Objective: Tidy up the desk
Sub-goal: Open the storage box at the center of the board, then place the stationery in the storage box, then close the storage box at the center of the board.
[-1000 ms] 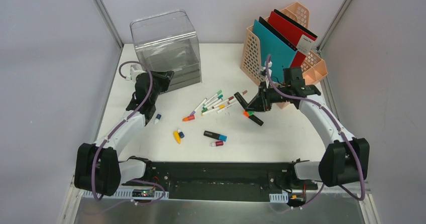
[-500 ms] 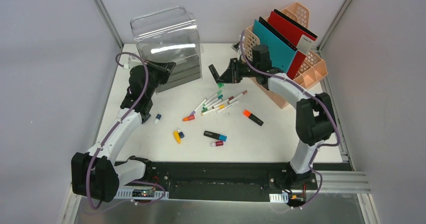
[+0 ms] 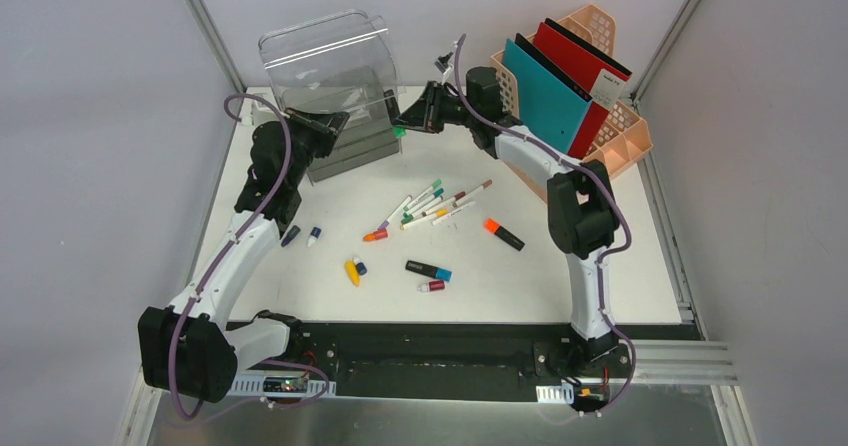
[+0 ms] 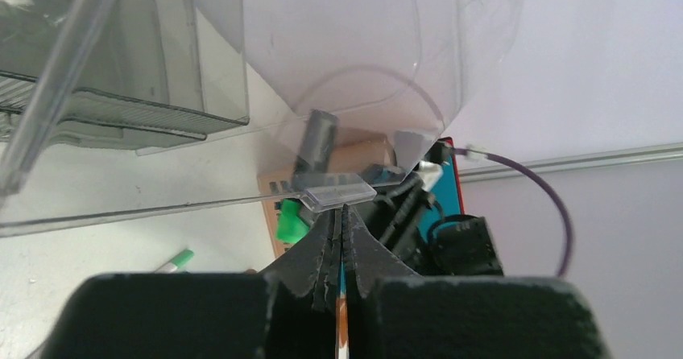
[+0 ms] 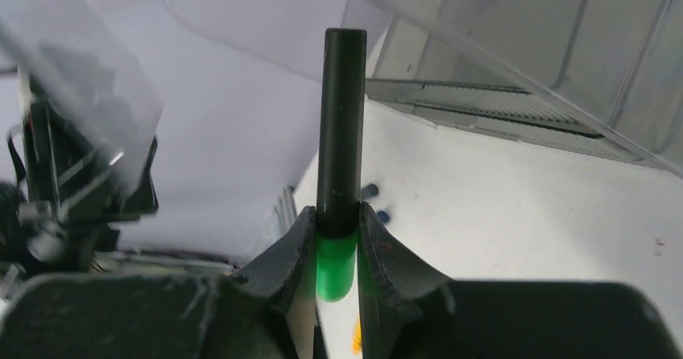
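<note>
The white desk carries a clear box at the back left. Its clear front flap is raised and tilted. My left gripper is shut, its tips pinched at the flap's small clear tab. My right gripper reaches to the box's right front corner. It is shut on a black marker by the marker's green cap, and the black barrel points toward the box opening. The green cap shows just beside the box.
A peach file rack with teal and red folders stands at the back right. Several thin markers lie mid-desk, with an orange-capped highlighter, a yellow one, a black-and-blue one and small blue bottles. A black rail runs along the front.
My right arm swung from beside the file rack across to the clear box, carrying the green-capped marker. My left gripper stayed shut at the flap and raised it.
</note>
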### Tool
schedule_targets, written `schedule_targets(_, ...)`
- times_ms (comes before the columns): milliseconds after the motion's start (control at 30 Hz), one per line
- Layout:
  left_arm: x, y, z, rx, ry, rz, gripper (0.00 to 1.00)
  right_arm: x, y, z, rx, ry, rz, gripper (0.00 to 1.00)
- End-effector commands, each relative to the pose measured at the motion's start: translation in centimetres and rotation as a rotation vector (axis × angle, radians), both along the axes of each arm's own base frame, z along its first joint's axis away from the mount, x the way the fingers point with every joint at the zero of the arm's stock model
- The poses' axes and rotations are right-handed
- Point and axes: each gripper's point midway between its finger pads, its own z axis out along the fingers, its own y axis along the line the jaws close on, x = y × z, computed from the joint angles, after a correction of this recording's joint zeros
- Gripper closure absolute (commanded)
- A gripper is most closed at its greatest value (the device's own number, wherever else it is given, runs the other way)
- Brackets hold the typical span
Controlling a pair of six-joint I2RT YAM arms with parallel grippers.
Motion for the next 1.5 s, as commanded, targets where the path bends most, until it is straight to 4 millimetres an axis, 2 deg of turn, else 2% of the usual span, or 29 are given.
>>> schedule_targets(0,0.1,0.1,6.0,-0.029,-0.156,-0.002,1.0,3.1,1.3,2.9,0.126,0.195,-0.145,1.0)
schedule_targets(267,0.1,0.0,7.1,-0.047,-0.178,-0.003,1.0,6.7,3.0,4.6,0.201,0.249,-0.25,1.0)
schedule_targets(400,0.1,0.0,7.0,-0.051,-0.176,-0.002,1.0,7.8,3.4,2.8,0.109,0.315,-0.359,1.0)
schedule_targets(567,0.1,0.0,7.0,-0.05,-0.173,-0.002,1.0,6.4,4.5,1.6,0.032,0.398,-0.348,1.0)
schedule_targets(600,0.1,0.0,6.9,-0.05,-0.172,-0.003,1.0,7.4,4.4,1.3,0.038,0.411,-0.42,1.0)
schedule_targets(700,0.1,0.0,6.9,-0.053,-0.17,-0.003,1.0,7.6,5.0,1.7,0.07,0.464,-0.463,0.88)
schedule_targets(867,0.0,0.0,6.8,-0.059,-0.167,-0.003,1.0,7.4,5.8,2.0,0.083,0.469,-0.462,0.52)
schedule_targets(967,-0.2,0.0,6.8,-0.059,-0.163,-0.004,1.0,7.5,5.8,1.8,0.078,0.46,-0.466,0.38)
schedule_targets(1167,-0.4,0.1,7.1,-0.059,-0.169,-0.003,1.0,7.1,5.6,2.0,0.102,0.44,-0.414,0.32)
schedule_targets(1300,-0.6,0.1,7.1,-0.056,-0.17,-0.003,1.0,6.4,5.1,3.9,0.163,0.374,-0.341,0.31)
schedule_targets(1367,-0.7,0.1,7.1,-0.053,-0.171,-0.003,1.0,5.0,4.8,5.5,0.195,0.309,-0.254,0.31)
schedule_targets(1467,-0.8,0.2,7.0,-0.052,-0.171,-0.003,1.0,3.6,3.9,5.7,0.182,0.259,-0.189,0.33)
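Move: The right hand holds the black marker with the green cap; the open storage box's upper compartment lies about 8 cm ahead of that hand, 13 cm left and 10 cm below. On the table, roughly 22 cm down, the pen pile is some 7 cm back and 7 cm right, the orange-capped marker about 14 cm back and 21 cm right. From the left hand, at the raised lid, the compartment is about 12 cm ahead, 1 cm right and 18 cm below. Right hand carries the marker 7 cm forward and 5 left, releasing it into the box; left props the lid. ##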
